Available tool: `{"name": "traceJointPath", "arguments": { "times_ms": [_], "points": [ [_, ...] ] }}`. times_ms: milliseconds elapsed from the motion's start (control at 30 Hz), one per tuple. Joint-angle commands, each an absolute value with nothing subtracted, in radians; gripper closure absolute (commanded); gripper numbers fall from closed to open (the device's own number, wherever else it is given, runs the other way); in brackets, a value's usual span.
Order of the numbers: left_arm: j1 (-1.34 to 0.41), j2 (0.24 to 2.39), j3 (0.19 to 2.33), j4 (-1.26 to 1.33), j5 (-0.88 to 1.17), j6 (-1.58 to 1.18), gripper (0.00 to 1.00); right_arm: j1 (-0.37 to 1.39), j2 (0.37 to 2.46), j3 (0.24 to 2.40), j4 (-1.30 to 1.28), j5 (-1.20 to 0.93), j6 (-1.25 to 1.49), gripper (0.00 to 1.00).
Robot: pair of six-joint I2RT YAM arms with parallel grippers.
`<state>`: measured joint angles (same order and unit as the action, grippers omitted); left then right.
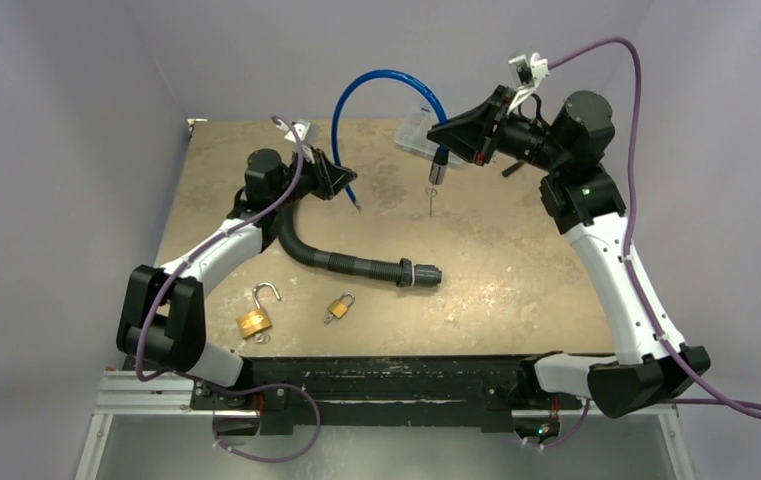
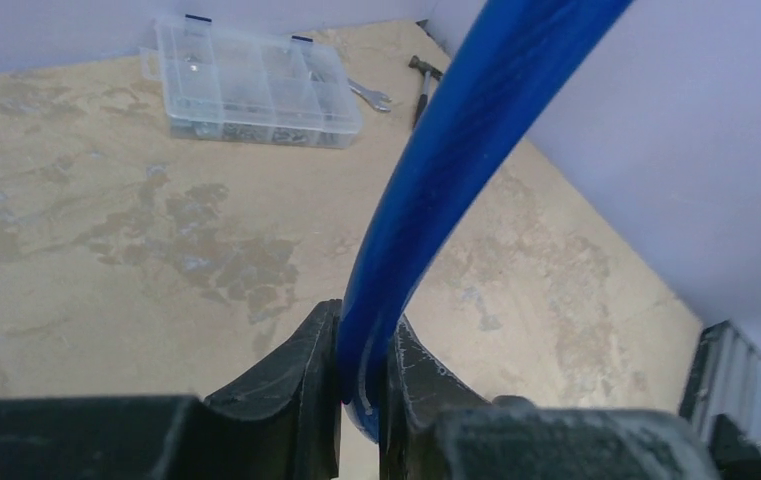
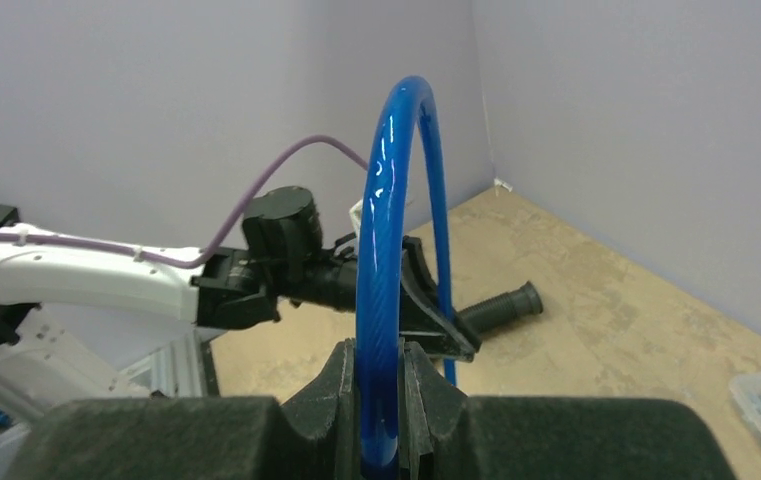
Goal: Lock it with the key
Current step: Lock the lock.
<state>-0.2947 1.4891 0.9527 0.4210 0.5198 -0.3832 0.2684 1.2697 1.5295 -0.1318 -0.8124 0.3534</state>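
Note:
A blue cable lock (image 1: 384,76) arcs above the back of the table, held at both ends. My left gripper (image 1: 342,180) is shut on its left end, with the blue cable (image 2: 456,130) pinched between the black fingers (image 2: 296,380). A short bare tip pokes out below that grip. My right gripper (image 1: 448,133) is shut on the other end, the cable (image 3: 381,230) rising out of its jaws. Below it hangs the black lock head (image 1: 439,160), with a small key (image 1: 431,203) dangling from it.
A black corrugated hose (image 1: 356,262) lies mid-table. A brass padlock with its shackle open (image 1: 254,320) and a smaller shut one (image 1: 338,307) lie near the front. A clear compartment box (image 2: 256,85), a wrench (image 2: 371,96) and a hammer (image 2: 424,78) lie at the back.

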Motion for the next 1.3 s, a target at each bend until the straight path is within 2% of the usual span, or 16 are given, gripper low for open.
{"name": "traceJointPath", "arguments": {
  "times_ms": [0, 133, 300, 533, 667, 1267],
  "points": [
    [-0.29, 1.409, 0.95, 0.573, 0.495, -0.68, 1.0, 0.268, 1.27, 1.408, 0.167, -0.717, 0.424, 1.0],
    [-0.278, 1.41, 1.046, 0.554, 0.505, -0.814, 1.0, 0.29, 1.314, 1.241, 0.408, -0.608, 0.59, 1.0],
    [-0.276, 1.417, 1.163, 0.373, 0.425, -0.909, 1.0, 0.31, 1.368, 1.096, 0.695, -0.565, 0.804, 1.0],
    [-0.284, 1.434, 1.203, 0.415, 0.429, -1.051, 1.0, 0.315, 1.457, 1.018, 0.94, -0.477, 0.999, 1.0],
    [-0.285, 1.455, 1.182, 0.526, 0.456, -1.16, 1.0, 0.316, 1.525, 0.989, 1.106, -0.46, 1.11, 1.0],
    [-0.321, 1.442, 1.121, 0.595, 0.468, -1.182, 1.0, 0.345, 1.563, 0.973, 1.151, -0.459, 1.131, 1.0]
  ]
}}
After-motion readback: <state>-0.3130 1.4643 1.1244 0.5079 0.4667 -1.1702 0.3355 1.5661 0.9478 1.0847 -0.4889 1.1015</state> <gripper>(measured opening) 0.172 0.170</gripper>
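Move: Behind and to the left hand's right hangs the lock barrel, some 12 cm back, 14 cm right and 17 cm above it, with the keys just under the barrel, about 13 cm back, 13 cm right and 12 cm above that hand. From the right hand, which holds the barrel's end of the blue cable, the bare pin end is roughly 7 cm ahead, 12 cm left and 28 cm down; the hose's black end lies about 2 cm ahead, level sideways, some 44 cm below. Rising about 13 cm almost straight up, the left hand keeps its pinch on the blue cable and rolls some 35 degrees about its fingers, swinging the pin end to the right. The right hand, still gripping the cable, sinks about 11 cm while reaching some 8 cm forward and slightly left, rolling to swing the barrel left towards the pin; both then ease into small adjustments. ##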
